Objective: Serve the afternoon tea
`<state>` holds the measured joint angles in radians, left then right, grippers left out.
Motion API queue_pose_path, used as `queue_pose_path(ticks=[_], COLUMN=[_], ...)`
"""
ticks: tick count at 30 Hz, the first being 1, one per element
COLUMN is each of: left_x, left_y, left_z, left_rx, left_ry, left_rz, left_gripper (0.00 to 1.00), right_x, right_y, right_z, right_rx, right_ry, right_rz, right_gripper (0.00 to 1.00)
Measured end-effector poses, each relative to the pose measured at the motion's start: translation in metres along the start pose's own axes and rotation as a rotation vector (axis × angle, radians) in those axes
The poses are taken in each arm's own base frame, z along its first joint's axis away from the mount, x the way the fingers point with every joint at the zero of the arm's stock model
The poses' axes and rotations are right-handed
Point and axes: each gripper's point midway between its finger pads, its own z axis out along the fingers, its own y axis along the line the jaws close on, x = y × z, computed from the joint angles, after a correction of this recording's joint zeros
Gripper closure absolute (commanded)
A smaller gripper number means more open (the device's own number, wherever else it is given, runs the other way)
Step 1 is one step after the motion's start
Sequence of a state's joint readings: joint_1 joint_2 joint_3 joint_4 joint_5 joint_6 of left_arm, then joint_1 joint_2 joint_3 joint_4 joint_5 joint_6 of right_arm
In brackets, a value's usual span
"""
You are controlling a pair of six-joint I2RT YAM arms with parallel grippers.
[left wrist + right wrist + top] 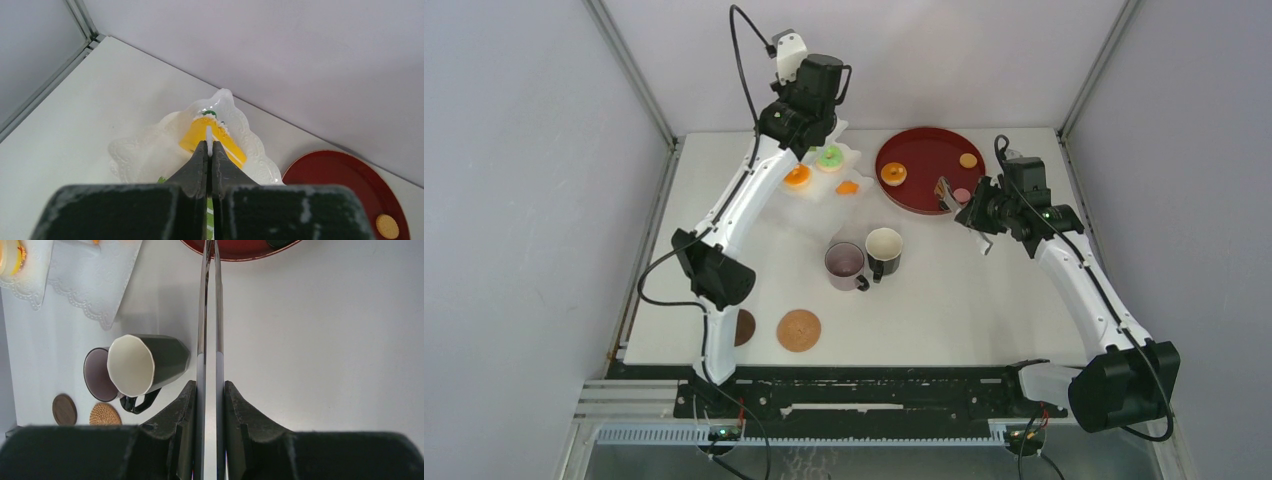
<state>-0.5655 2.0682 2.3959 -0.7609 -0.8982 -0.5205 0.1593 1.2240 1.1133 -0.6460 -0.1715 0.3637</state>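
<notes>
The white three-tier stand [856, 160] stands at the back of the table, carrying orange [797, 175] and green [829, 157] pastries. My left gripper [209, 145] is above it, shut on the stand's thin white centre post [209, 134], with a yellow pastry [200, 134] on the top tier [250, 150] just beyond. My right gripper [210, 385] is shut on the long metal tongs [210, 315], whose tips reach the dark red tray [240, 252]. The black mug [884, 250] and mauve mug [845, 263] stand together mid-table. Two brown coasters [799, 330] [744, 327] lie near the front.
The dark red round tray [929, 150] at the back right holds an orange pastry [893, 173], a round biscuit [968, 160] and a pink piece [961, 195]. The left arm [724, 230] spans from the front left to the stand. Grey walls enclose the table.
</notes>
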Motion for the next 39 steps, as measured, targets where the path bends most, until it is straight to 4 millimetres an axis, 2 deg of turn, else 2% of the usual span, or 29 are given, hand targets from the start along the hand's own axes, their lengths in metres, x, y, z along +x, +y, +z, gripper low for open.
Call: queue_pose_path(ticks=[1, 3, 4, 6, 8, 12, 18, 22, 26, 30, 33, 36, 39], left_x=[-0.001, 0.000, 0.000, -0.004, -0.010, -0.017, -0.018, -0.023, -0.042, -0.055, -0.046, -0.031, -0.028], left_y=[0.001, 0.000, -0.002, -0.007, -0.012, -0.020, -0.031, -0.026, 0.002, 0.043, 0.052, 0.047, 0.042], left_z=[0.000, 0.002, 0.003, 0.004, 0.003, 0.001, -0.007, -0.024, -0.029, -0.014, -0.007, -0.017, -0.029], left_rx=[-0.008, -0.012, -0.009, 0.002, 0.017, 0.057, 0.180, 0.326, 0.480, 0.594, 0.694, 0.835, 0.970], left_ry=[-0.006, -0.011, -0.015, -0.028, -0.042, -0.055, -0.011, 0.045, 0.091, 0.119, 0.158, 0.211, 0.227], left_rz=[-0.004, -0.008, -0.014, -0.030, -0.052, -0.062, 0.015, 0.075, 0.084, 0.074, 0.099, 0.139, 0.167], left_gripper=[0.90, 0.62, 0.53, 0.40, 0.35, 0.17, 0.10, 0.07, 0.07, 0.09, 0.08, 0.08, 0.09], right_x=[0.000, 0.001, 0.001, 0.000, 0.000, 0.000, 0.000, -0.001, -0.001, -0.001, -0.001, -0.001, -0.001], right_y=[0.001, 0.002, 0.002, 0.003, 0.004, 0.004, 0.006, 0.008, 0.010, 0.011, 0.011, 0.011, 0.011], right_z=[0.000, 0.000, 0.000, 0.000, 0.000, 0.000, 0.000, 0.000, 0.000, 0.000, 0.000, 0.000, 0.000], right_rx=[-0.003, -0.009, -0.013, -0.018, -0.020, -0.023, -0.032, -0.044, -0.053, -0.056, -0.056, -0.057, -0.056], right_ry=[0.001, 0.004, 0.004, 0.004, 0.002, 0.004, 0.005, 0.002, 0.000, 0.001, 0.001, 0.001, 0.001], right_rz=[0.000, 0.000, 0.000, 0.000, 0.000, 0.000, 0.001, 0.002, 0.001, 0.001, 0.001, 0.001, 0.002], right_gripper=[0.94, 0.94, 0.94, 0.93, 0.93, 0.92, 0.92, 0.92, 0.92, 0.92, 0.92, 0.92, 0.92])
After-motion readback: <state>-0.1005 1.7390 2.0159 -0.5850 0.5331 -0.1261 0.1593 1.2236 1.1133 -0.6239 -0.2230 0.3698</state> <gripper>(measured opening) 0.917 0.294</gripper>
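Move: The left hand's closed fingertips are on the tiered cake stand's handle. From that hand, the yellow cake is about 4 cm ahead, 1 cm left and 8 cm down; the green cake lies some 4 cm back, level sideways and 8 cm down. The red plate is roughly 7 cm back, 26 cm right and 35 cm lower. From the right hand, the handle stands about 20 cm ahead, 32 cm left and 15 cm higher. The left hand lets go of the stand's handle, its fingers opening nearly fully while it eases right and rises. It then swings left about 8 cm, drifting back and peaking some 5 cm up, before sinking slightly and coming a little right again. The wrist turns roughly 60 degrees clockwise, leaving the open fingers pointing forward-right towards the handle from its near left side. ##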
